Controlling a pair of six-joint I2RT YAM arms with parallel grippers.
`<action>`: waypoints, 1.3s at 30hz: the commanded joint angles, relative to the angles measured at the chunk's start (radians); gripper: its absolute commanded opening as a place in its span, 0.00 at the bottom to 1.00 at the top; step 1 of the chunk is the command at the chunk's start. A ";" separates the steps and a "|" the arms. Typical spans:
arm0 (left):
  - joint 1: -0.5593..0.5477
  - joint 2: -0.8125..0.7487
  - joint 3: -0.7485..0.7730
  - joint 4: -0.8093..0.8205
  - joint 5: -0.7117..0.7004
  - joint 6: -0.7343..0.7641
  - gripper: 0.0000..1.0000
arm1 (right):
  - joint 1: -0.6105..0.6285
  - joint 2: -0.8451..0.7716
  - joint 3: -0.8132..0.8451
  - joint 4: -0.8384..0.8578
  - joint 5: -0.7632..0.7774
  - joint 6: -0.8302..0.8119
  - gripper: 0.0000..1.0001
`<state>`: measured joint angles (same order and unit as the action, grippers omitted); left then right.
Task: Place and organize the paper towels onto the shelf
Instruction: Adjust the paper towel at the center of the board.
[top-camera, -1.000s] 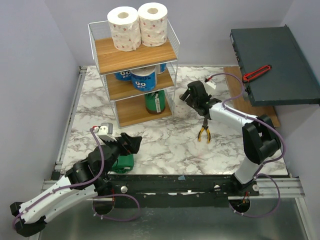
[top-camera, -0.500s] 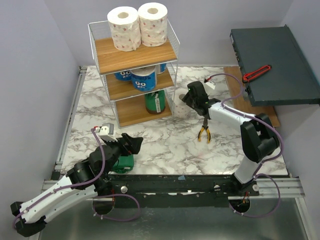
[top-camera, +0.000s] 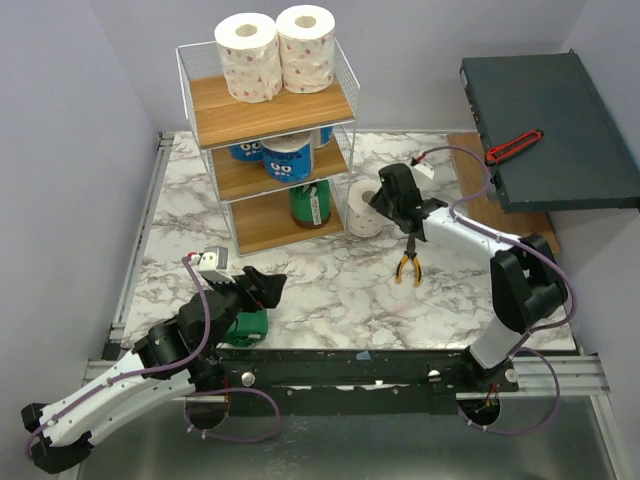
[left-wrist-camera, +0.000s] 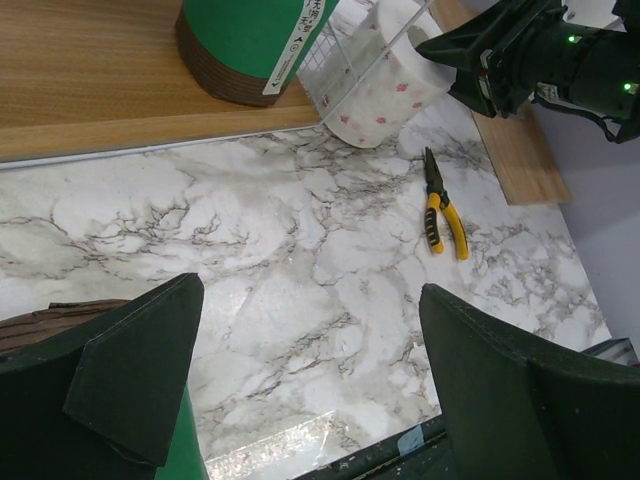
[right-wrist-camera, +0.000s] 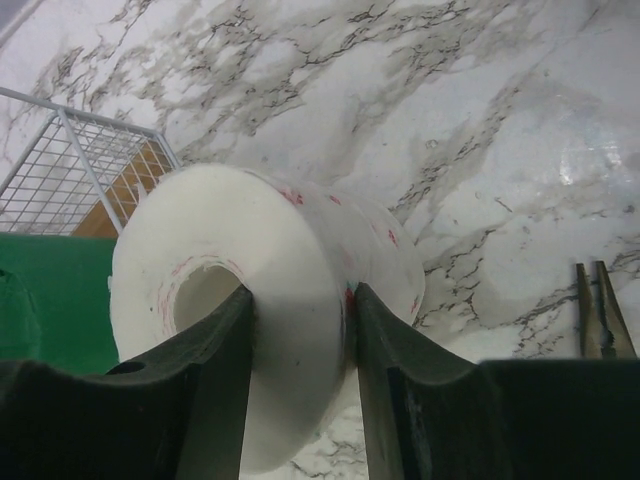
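The shelf (top-camera: 270, 110) stands at the back left. It holds two white speckled paper towels (top-camera: 275, 52) on top, blue ones (top-camera: 287, 160) in the middle and a green one (top-camera: 311, 203) at the bottom. Another white speckled roll (top-camera: 363, 210) (right-wrist-camera: 300, 230) (left-wrist-camera: 385, 85) stands on the table beside the shelf's right side. My right gripper (top-camera: 378, 203) (right-wrist-camera: 300, 300) is shut on its wall, one finger in the core and one outside. My left gripper (top-camera: 270, 285) (left-wrist-camera: 310, 290) hangs open over bare marble, next to a green roll (top-camera: 245, 325) (left-wrist-camera: 190, 450) lying near the front edge.
Yellow-handled pliers (top-camera: 407, 266) (left-wrist-camera: 440, 205) lie on the marble, right of centre. A dark flat box (top-camera: 550, 120) with a red-handled tool (top-camera: 513, 146) on it sits raised at the back right. White walls close in the table.
My right gripper's jaws have closed onto the white roll's wall, and the gripper has shifted slightly right. The left arm has not moved.
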<state>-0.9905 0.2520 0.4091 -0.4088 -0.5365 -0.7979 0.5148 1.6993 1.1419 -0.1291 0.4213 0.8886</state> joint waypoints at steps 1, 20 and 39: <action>-0.004 0.000 -0.013 0.018 0.027 -0.009 0.93 | -0.007 -0.112 -0.024 -0.037 0.038 -0.015 0.38; -0.004 0.024 -0.015 0.088 0.040 0.013 0.93 | -0.006 -0.567 -0.160 -0.305 -0.064 -0.158 0.39; -0.004 0.169 0.035 0.162 0.013 0.032 0.93 | 0.245 -0.590 -0.211 -0.350 -0.216 -0.209 0.40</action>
<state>-0.9905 0.4011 0.4026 -0.2768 -0.5083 -0.7750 0.6815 1.0428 0.8917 -0.5171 0.1982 0.6682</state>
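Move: The right hand already pinches the wall of the last paper towel roll, its middle about 4 cm left of the fingers and 6 cm below. The open table centre it is headed for lies some 18 cm back, 10 cm left and 12 cm below. The green roll on the bottom shelf stands level ahead-wise, about 17 cm left; the pliers lie about 10 cm back and 9 cm right. From the left hand the held roll is roughly 26 cm ahead, 22 cm right. Keeping its pinch on the roll's wall, the right hand lifts the paper towel about 10 cm off the table beside the shelf while drawing it back, some 18 cm in all, towards the open table centre. It swings right on the way, then returns left, sinking about 4 cm and turning some 25 degrees counter-clockwise. The left hand, open and empty, eases about 2 cm right. ##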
